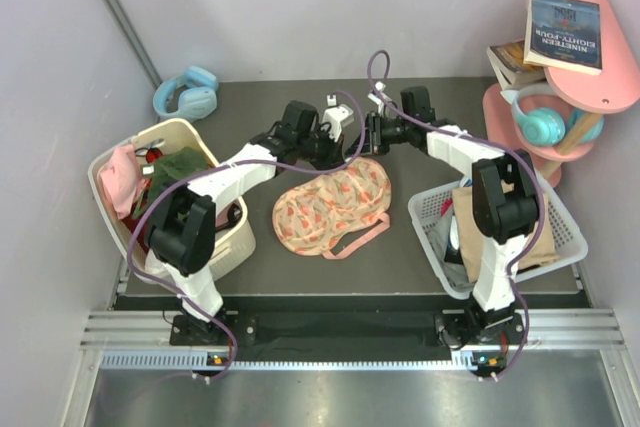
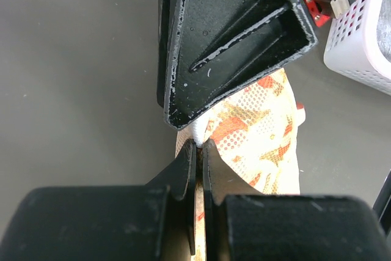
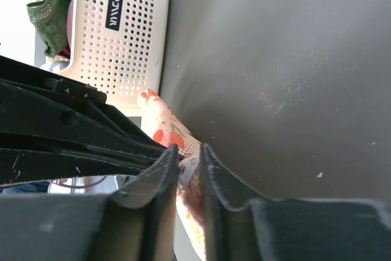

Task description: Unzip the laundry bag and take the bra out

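The laundry bag (image 1: pixel 330 205), cream-peach with orange print and a pink loop strap, lies closed in the middle of the table. My left gripper (image 1: pixel 342 147) is at its far edge. In the left wrist view it (image 2: pixel 200 145) is shut on the bag's fabric edge (image 2: pixel 263 126). My right gripper (image 1: pixel 373 140) meets it from the right. In the right wrist view it (image 3: pixel 189 150) is closing on the small white zip pull (image 3: pixel 188 168) at the bag's edge (image 3: pixel 160 117). The two grippers almost touch. The bra is hidden.
A cream basket (image 1: pixel 228 237) with pink and green clothes stands on the left, also in the right wrist view (image 3: pixel 122 29). A white basket (image 1: pixel 428 217) with clothes stands on the right. Blue headphones (image 1: pixel 187 94) lie at the back left. A pink shelf (image 1: pixel 600 87) with books stands at the back right.
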### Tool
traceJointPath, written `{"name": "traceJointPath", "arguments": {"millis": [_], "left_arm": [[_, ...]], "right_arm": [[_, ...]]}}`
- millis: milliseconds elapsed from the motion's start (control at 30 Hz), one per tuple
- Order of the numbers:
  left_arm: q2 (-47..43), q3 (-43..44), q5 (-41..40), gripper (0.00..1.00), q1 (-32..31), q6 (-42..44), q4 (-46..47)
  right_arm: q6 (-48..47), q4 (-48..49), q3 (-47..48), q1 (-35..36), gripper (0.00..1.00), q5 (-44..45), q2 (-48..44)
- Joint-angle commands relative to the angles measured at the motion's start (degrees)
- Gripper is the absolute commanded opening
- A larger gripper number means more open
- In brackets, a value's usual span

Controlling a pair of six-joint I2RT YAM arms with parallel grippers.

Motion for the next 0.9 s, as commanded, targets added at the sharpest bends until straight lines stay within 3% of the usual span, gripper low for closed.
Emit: {"name": "traceJointPath", "arguments": {"millis": [0, 100, 533, 867], "left_arm": [[-3.3, -0.5, -0.4, 0.0, -0.4, 0.5, 2.3], [-3.0, -0.7, -0.8, 0.0, -0.4, 0.5, 2.1], [-1.6, -1.8, -5.8, 0.0, -0.3, -1.0, -0.1], [1.7, -0.5, 0.5, 0.0, 0.2, -4.0, -0.6]], "right_arm": [[-0.9, 2.1, -0.8, 0.7, 0.1, -2.1, -1.5], [-0.7, 2.7, -1.2, 0.8, 0.0, -0.4, -2.3], [0.4, 3.9, -4.4, -0.7, 0.0, 13.6, -7.3], [0.4, 8.5, -7.5, -1.7, 0.0, 18.5, -12.2]]}}
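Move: The white tab at the laundry bag's zip end, which my left fingers already hold, lies about 1 cm to the left of my right fingers at the same height, right at my left fingertips. From my right hand, the bag's middle is roughly 12 cm back, 7 cm left and 4 cm lower; the loose strap is some 19 cm back and 1 cm left. The white basket stands about 19 cm back and 30 cm to the right. I shut my nearly closed right fingers on the white tab right beside my left fingertips, sinking about 1 cm, then draw my right hand some 2 cm to the right, away from the left hand, turning it clockwise about 10 degrees as it eases back up. My left hand keeps its pinch, dips about 1 cm and then drifts right by nearly as much. ##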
